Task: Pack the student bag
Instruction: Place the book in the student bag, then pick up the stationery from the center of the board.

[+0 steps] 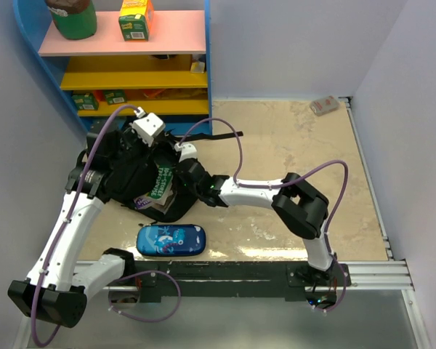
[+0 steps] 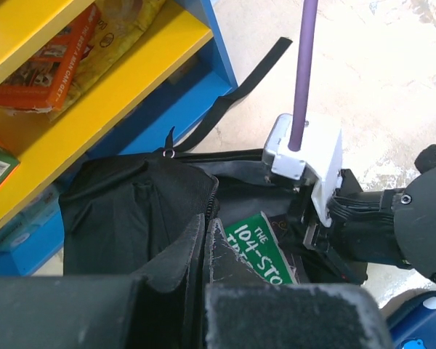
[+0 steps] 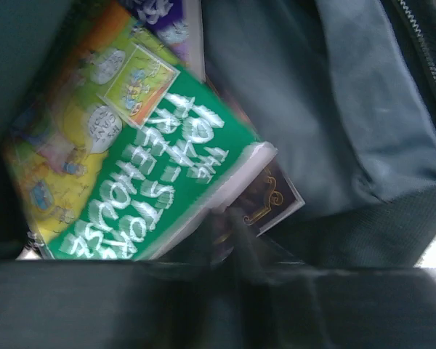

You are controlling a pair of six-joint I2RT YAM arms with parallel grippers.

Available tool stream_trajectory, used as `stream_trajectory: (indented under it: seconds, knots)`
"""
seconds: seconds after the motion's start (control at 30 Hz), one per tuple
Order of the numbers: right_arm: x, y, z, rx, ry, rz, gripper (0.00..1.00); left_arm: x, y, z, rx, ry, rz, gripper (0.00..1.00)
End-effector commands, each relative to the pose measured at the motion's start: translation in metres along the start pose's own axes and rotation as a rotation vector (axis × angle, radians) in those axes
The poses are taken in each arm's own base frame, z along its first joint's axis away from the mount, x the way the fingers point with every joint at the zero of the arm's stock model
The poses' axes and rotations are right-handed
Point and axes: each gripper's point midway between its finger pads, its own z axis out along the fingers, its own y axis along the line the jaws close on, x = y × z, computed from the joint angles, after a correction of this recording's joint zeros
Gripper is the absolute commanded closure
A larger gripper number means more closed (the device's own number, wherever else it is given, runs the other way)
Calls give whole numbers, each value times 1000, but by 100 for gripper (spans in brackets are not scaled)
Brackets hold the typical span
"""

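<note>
The student bag point(image 1: 123, 178), black and soft, lies in front of the shelf with its zip mouth held open. My left gripper point(image 1: 147, 147) is shut on the bag's rim fabric point(image 2: 182, 251), its fingers point(image 2: 163, 262) pressed together on it. A green book point(image 1: 160, 182) point(image 2: 265, 247) point(image 3: 152, 182) lies inside the bag, over a dark book with gold ornament point(image 3: 275, 198). My right gripper point(image 1: 183, 161) reaches into the mouth. Its blurred fingertips point(image 3: 236, 236) sit at the dark book's edge, and their gap is unclear. Grey lining point(image 3: 349, 109) surrounds the books.
A blue pencil case point(image 1: 171, 240) point(image 2: 421, 323) lies on the floor near the arms' bases. The blue and yellow shelf point(image 1: 131, 80) point(image 2: 131, 94) stands right behind the bag, with boxes on it. A small packet point(image 1: 325, 105) lies far right. White walls close both sides.
</note>
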Motion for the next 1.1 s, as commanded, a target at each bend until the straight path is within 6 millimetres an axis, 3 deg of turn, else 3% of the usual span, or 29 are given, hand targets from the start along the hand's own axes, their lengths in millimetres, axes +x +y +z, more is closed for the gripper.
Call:
stream_trajectory:
  seconds: [0.0,0.1,0.17,0.2,0.33,0.53,0.6,0.63,0.87,1.07]
  knots:
    - [-25,7,-20,3,-55,21,66,-7,1,-1,-14,-48,26,100]
    - [-14,-11,-51,-12,-55,-6,29,-3,2,0,-27,-47,27,100]
    - [-3,-22,-77,-40,-42,-46,16,-4,1,0,-21,-51,26,100]
    - [-1,-17,-85,-96,-51,-69,11,-4,0,1,-14,-51,20,100]
    - [40,-5,-112,-297,77,-153,3,-7,1,0,-14,-59,18,100]
    - [91,-4,-108,-383,242,-192,1,-14,0,-3,-12,-74,14,100]
    - [90,6,-109,-465,210,-144,1,-15,0,-5,-11,-76,13,100]
    - [96,1,-105,-467,231,-127,2,-15,0,-5,-10,-74,14,100]
    - [119,18,-99,-608,335,-115,1,-16,0,-7,-9,-70,23,100]
    - [142,34,-105,-727,419,-101,1,-14,1,-8,-16,-66,28,100]
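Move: The pencil case lies about 19 cm back from the right hand, some 3 cm to its left and 8 cm below. Close under that hand is the green book in the bag, about 2 cm back, 4 cm left and 5 cm down; the bag's middle is roughly level with the hand, 8 cm left and 6 cm down. From the left hand the pencil case is some 22 cm back, 7 cm right and 27 cm below. Coming free of the green book's edge, the right hand spreads its shut fingers fully and backs out of the bag, first back and right, then back and down about 6 cm with a slight return left, some 15 cm back overall, towards the pencil case's right end. The wrist swings nearly 40 degrees counter-clockwise. The left fingers keep their pinch on the bag's edge, almost still. ##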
